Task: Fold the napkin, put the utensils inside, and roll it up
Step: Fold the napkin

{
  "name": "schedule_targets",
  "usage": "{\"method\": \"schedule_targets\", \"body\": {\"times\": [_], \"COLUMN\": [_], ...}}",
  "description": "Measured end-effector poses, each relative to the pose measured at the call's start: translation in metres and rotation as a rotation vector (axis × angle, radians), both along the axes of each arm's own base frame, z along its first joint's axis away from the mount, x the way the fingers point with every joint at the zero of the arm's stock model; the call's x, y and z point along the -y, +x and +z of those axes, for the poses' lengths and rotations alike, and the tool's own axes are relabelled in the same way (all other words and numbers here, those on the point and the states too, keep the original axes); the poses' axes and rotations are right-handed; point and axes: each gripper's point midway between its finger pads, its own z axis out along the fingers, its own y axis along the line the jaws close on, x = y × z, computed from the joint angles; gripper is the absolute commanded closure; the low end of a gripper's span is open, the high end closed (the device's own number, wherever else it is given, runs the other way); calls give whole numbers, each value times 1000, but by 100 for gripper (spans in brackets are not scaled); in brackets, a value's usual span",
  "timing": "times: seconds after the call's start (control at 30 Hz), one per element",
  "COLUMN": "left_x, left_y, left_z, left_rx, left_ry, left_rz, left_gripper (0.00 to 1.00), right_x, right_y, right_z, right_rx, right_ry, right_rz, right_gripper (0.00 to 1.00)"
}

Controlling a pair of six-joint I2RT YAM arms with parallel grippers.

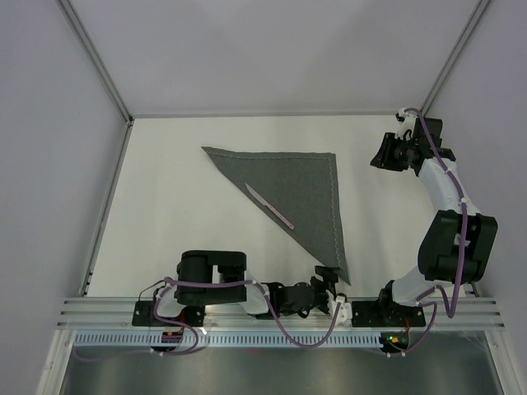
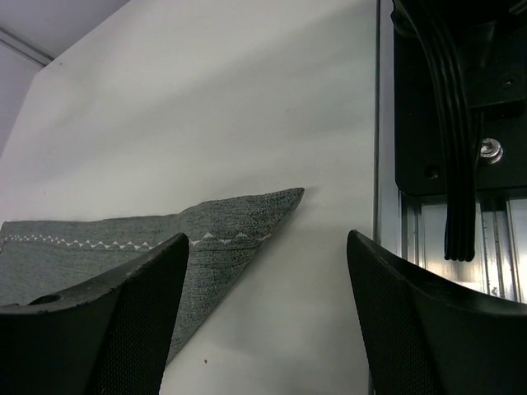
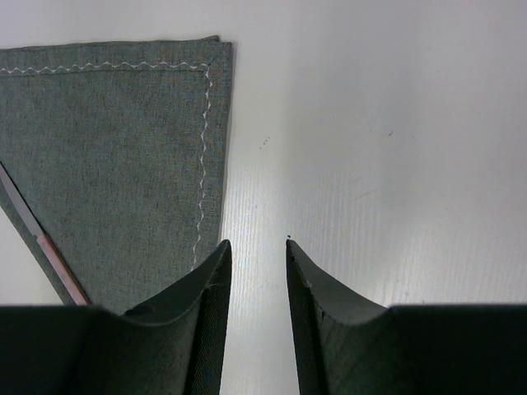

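The dark grey napkin (image 1: 305, 193) lies folded into a triangle, one point toward the near edge. A slim pale knife (image 1: 269, 206), the only utensil in view, rests on it along the long folded edge. My left gripper (image 1: 328, 284) is low at the napkin's near corner, open. In the left wrist view that napkin corner (image 2: 222, 226) lies by the left finger, between the jaws (image 2: 268, 237). My right gripper (image 1: 387, 152) hangs right of the napkin's far right corner (image 3: 123, 148), open by a narrow gap (image 3: 257, 244) over bare table. The knife (image 3: 49, 255) shows at the left edge.
An aluminium rail (image 1: 280, 309) carries both arm bases along the near edge. A black mount with cables (image 2: 461, 82) stands just right of the left gripper. Pale walls and metal frame posts (image 1: 95, 49) bound the white table (image 1: 165, 189).
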Motion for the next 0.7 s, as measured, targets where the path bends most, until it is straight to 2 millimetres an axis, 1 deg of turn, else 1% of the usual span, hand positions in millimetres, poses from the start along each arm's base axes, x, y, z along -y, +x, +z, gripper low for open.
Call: {"method": "schedule_targets", "body": {"times": [0.2,0.27,0.37,0.43,0.5,0.7], "left_x": [4,6,7,9,10,15], "left_y": [4,5,6,7,7,10], "left_z": [-3,-4,-5,-6,-6,-8], "left_rx": [29,38,47,51,55,73], "left_ry": [9,6,8,7,7,9], "left_rz": [12,19,20,22,23,32], "left_gripper": [27,32,35,36,39,44], "right_x": [-1,-1,-1,-1,-2,-3], "right_y": [-2,-2,-2,-2,-2,-3], "right_z": [-2,-3,-3,-3,-3,-3], "right_rx": [-6,-7,-8,-9,-8,-9], "right_ry": [3,5,6,7,9,14], "right_rz": [1,2,2,2,2,7], "right_gripper": [63,63,63,63,63,64]}}
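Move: The napkin's near right corner is just off the left hand's fingertips: about 4 cm to its right, 1 cm back towards the base and 3 cm below. The knife on the folded napkin lies some 25 cm ahead of the left hand and 20 cm to its left; the right arm's foot is roughly 12 cm to the hand's right and 7 cm back. From the right hand the same corner is about 34 cm back, 11 cm left and 14 cm below. Slowly and steadily to the right, with a little forward and downward creep, the left hand eases about 2 cm in towards the napkin's near right corner. Its fingers, still pointing right and slightly down, draw together from wide open to a bit over half open, one on the forward side and one on the base side, without shutting; no grip on the cloth can be seen yet. ##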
